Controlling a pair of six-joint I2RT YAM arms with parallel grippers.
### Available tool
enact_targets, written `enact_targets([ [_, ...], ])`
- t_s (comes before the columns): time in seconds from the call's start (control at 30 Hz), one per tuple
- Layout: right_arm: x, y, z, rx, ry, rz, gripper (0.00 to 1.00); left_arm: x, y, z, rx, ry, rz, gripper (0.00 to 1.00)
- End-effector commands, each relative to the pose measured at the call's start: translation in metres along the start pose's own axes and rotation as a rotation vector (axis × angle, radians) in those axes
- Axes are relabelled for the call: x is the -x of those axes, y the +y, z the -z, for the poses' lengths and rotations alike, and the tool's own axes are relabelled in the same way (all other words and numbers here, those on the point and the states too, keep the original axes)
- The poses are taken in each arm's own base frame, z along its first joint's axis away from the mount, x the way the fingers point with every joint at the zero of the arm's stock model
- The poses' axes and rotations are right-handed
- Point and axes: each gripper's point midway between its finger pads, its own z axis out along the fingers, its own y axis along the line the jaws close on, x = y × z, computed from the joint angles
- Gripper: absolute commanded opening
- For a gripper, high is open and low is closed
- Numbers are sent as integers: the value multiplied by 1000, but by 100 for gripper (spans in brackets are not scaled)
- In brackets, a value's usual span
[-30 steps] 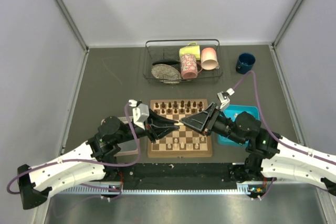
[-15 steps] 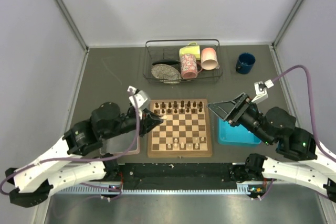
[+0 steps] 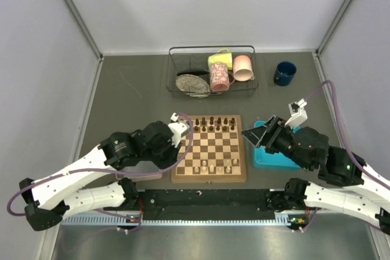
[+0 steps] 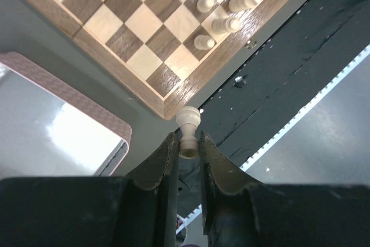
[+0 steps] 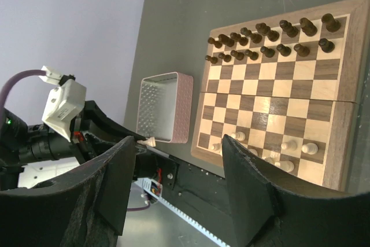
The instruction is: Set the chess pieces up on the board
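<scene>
The board (image 3: 210, 178) lies between my arms. Dark chess pieces (image 3: 210, 123) fill its two far rows, and several cream pieces (image 3: 213, 165) stand near its front edge. My left gripper (image 4: 188, 148) is shut on the head of a cream pawn (image 4: 188, 134), which points out past the fingertips. It hangs just off the board's near left corner (image 4: 173, 105), beside the pinkish tray (image 4: 58, 125). The right wrist view shows the same pawn (image 5: 149, 141). My right gripper (image 3: 253, 137) is open and empty, raised at the board's right edge. Its fingers (image 5: 254, 195) are wide apart.
A blue tray (image 3: 268, 159) lies right of the board, partly under my right arm. A wire dish rack (image 3: 210, 47) with mugs and a plate stands behind the board. A dark blue mug (image 3: 284, 72) sits at the back right. The black base rail runs along the near edge.
A second ago both grippers met over the board's middle. They have drawn apart: the left came back to the near left corner, the right swung to the right edge and opened wider.
</scene>
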Motion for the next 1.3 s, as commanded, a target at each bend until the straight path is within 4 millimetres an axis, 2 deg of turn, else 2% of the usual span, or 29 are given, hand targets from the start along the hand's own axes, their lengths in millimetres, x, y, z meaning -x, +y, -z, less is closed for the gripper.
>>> enact_targets([
  [0.0, 0, -11, 0, -36, -11, -13, 60, -24, 0, -15, 8, 114, 42, 0],
  [0.17, -4, -16, 0, -51, -1, -23, 60, -37, 9, -35, 59, 181, 49, 0],
  [0.3, -7, -20, 0, -61, 4, -29, 60, -43, 5, -49, 56, 239, 74, 0],
  [0.47, -6, -24, 3, -67, 1, -41, 60, -42, 2, -66, 44, 232, 92, 0],
  [0.9, -7, -33, 7, -77, -8, -66, 60, -56, 12, -89, 103, 278, 106, 0],
  [0.93, -7, -34, 7, -81, -7, -65, 60, -56, 18, -91, 136, 278, 104, 0],
  [1.27, -7, -35, 8, -85, -9, -63, 60, -54, 24, -103, 162, 274, 112, 0],
])
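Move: The left hand, already holding a light chess piece, has the board's empty near-left corner square roughly 17 cm below it, about 2 cm ahead and 1 cm right. The nearest standing light piece is some 6 cm right of that square in the same row, and a pawn about 8 cm right of the square and 3 cm farther out. The pink tray's middle is around 14 cm left and 7 cm ahead of the hand. From the empty right hand, the square lies about 21 cm left, 2 cm back, 28 cm down. Keeping the light piece pinched, the left hand sinks about 11 cm towards the near-left corner square, quickly at first and then slower, while its wrist turns some 20 degrees to bring the fingers closer to straight down. The right hand, open and empty, settles about 3 cm down and a little to the right, away from the board. ##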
